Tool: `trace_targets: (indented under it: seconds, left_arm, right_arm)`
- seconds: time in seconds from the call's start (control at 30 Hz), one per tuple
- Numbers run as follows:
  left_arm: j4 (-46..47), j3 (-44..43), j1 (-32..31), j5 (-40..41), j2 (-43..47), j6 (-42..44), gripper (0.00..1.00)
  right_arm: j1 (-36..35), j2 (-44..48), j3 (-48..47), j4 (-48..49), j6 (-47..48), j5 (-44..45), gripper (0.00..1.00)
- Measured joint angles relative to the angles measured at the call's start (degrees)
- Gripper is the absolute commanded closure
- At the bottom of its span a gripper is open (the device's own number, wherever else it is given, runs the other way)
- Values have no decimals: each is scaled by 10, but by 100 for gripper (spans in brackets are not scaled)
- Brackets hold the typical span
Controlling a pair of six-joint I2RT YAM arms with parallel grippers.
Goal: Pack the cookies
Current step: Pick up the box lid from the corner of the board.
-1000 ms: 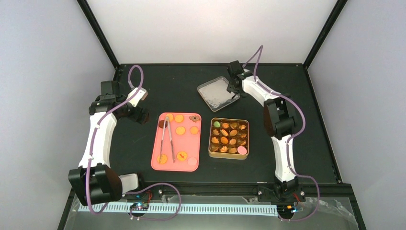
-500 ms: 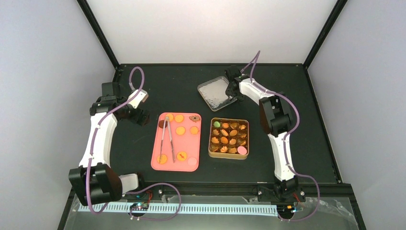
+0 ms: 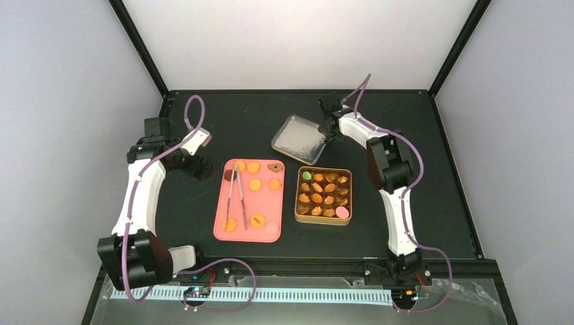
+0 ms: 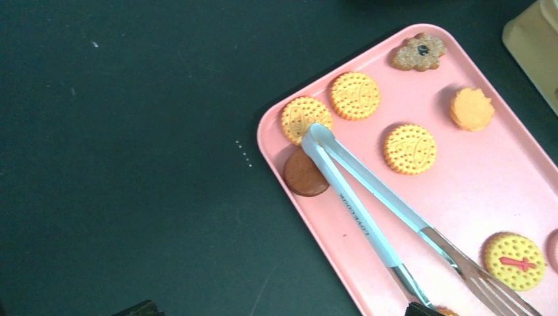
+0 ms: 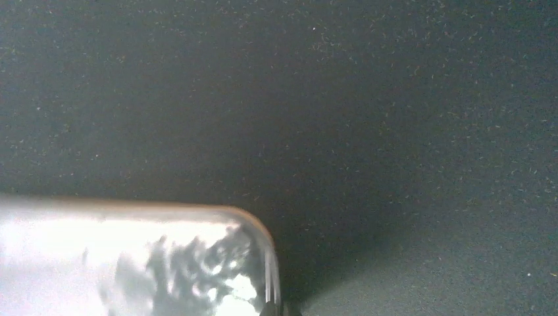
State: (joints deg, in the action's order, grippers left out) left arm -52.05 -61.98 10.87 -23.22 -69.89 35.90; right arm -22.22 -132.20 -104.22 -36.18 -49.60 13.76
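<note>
Several round cookies [image 3: 255, 184] lie loose on a pink tray [image 3: 220, 217], mostly orange, with one dark brown cookie [image 4: 305, 174] at its corner. More cookies fill the golden tin [image 3: 298, 196] to the tray's right. Behind the tin, the silver lid [image 3: 298, 139] sits tilted, and my right gripper [image 3: 329, 128] is shut on its right rim. The right wrist view shows the shiny lid [image 5: 131, 263] with my right gripper [image 5: 279, 311] pinching its edge. My left gripper [image 3: 202, 169] hovers open by the tray's far left corner; its own view shows the left gripper [image 4: 281, 309] over the tray edge, holding nothing.
Metal tongs [image 4: 368, 197] with pale blue handles lie lengthwise on the pink tray [image 4: 460, 204] among the cookies. The black table [image 3: 433, 203] ends in a raised frame, with grey walls close on both sides.
My right gripper has closed on the lid's rim, and the lid has shifted left and tipped up. The left gripper has edged slightly toward the tray.
</note>
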Motion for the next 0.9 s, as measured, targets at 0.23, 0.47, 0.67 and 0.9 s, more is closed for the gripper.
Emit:
trace_targets:
  seconds: [0.23,0.47,0.67,0.9]
  left_arm:
    - [-28,0,0,-52,-19,8,1]
    - [-37,-1,-2,-139,-45,9,1]
    - [-35,-55,-29,-196,-117,-24,1]
    - [-23,-133,-73,-254,-185,-68,1]
  right_arm:
    - [1,58,109,99,0,-12,99]
    - [1,151,207,207,19,-24,99]
    - [-3,263,313,314,45,-36,99]
    - [-15,370,420,396,79,-74,99]
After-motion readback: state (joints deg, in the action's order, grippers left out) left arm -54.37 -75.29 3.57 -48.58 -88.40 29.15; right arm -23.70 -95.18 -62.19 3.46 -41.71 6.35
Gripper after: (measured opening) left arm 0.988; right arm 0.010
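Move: My right fingers are already shut on the right-hand corner of the box lid, whose middle lies about 11 cm to their left, 2 cm back and roughly level. The filled box stands some 22 cm back from that hand and 3 cm to its left. From my left hand the lid's middle is about 20 cm ahead, 30 cm right and 17 cm down; the pink tray's middle is 14 cm right, 1 cm back and 18 cm down. Keeping my pinch on the lid's corner, I lift my right hand about 14 cm, drawing it back some 6 cm as it climbs and tipping the fingers up roughly 30 degrees. Meanwhile I sweep my wide-open left hand some 10 cm to the right towards the lid, over the far end of the tray, rolling its left side down and finishing with a reach forward and slightly up. ##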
